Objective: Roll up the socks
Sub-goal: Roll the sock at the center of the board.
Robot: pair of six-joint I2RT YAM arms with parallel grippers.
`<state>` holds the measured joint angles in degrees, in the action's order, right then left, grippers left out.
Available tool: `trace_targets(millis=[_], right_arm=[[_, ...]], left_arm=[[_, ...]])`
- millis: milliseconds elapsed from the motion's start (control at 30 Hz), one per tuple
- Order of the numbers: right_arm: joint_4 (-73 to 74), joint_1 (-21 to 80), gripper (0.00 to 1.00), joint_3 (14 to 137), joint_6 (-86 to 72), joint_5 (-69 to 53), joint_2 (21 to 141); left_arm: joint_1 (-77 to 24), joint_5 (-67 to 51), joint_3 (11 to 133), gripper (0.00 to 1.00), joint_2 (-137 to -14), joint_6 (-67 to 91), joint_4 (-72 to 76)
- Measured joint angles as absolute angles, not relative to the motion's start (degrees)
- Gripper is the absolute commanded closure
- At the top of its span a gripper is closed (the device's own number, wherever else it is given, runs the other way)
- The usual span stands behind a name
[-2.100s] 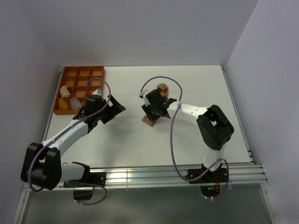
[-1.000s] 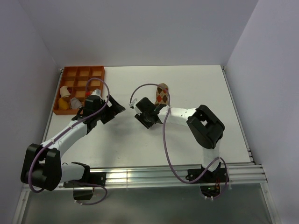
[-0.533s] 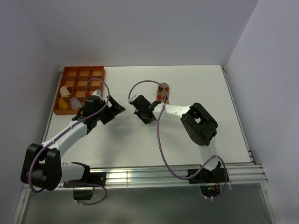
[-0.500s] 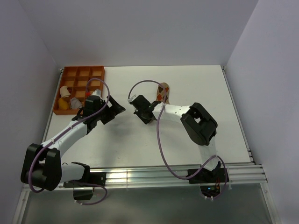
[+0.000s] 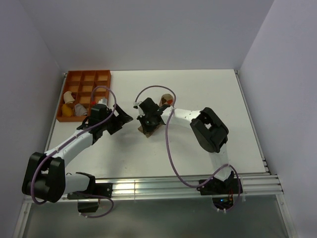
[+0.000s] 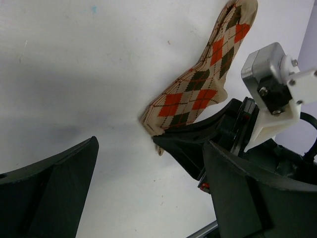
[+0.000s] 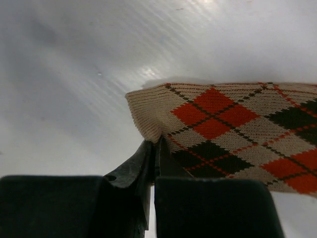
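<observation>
One of the socks, tan with red and brown argyle diamonds, lies on the white table. In the top view most of it is hidden under the right arm; its ends show at the sock's far end and near end. My right gripper is shut on the edge of this sock, pinching the fabric between its fingertips. My left gripper stands open just left of it, its jaws wide apart with nothing between them. The right gripper's black fingers sit close in front of it.
An orange compartment tray stands at the back left with a few pale and yellow bundles in its near cells. The left gripper and right gripper are close together mid-table. A metal rail runs along the near edge.
The right gripper has shut on the sock's edge and shifted left and nearer, pulling that end along. The left gripper has edged slightly toward it, still open.
</observation>
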<state>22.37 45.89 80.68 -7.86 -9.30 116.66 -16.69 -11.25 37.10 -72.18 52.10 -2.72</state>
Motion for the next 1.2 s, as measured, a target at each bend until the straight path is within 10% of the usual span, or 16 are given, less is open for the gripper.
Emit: trace_targets(millis=[933, 1200], right_arm=[[-4.0, 27.9, 1.0, 70.0, -39.7, -55.0, 125.0], [-6.0, 27.5, 1.0, 69.7, -41.5, -56.6, 126.0]], left_arm=[[-24.7, -9.2, 34.0, 0.35, -83.4, 56.9, 4.4], [-25.8, -8.7, 35.5, 0.59, -87.5, 57.5, 8.1]])
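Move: My right hand already pinches the sock's near end down at the board. From my left hand, wide open, that end lies about 9 cm to the right, 1 cm back and 9 cm below; the sock's far end is some 16 cm ahead and 21 cm to the right, and the grey sock in the box is roughly 10 cm ahead and 24 cm to the left, both about 9 cm lower. I keep the sock's end pinched low in my right hand and lay that wrist over by nearly 60 degrees, until its fingers point left and only shallowly down; the fingertips shift just a centimetre or two, finally rightward. Meanwhile I sink my left hand about 7 cm and bring it 5 cm right towards the held end, half closing its fingers. ##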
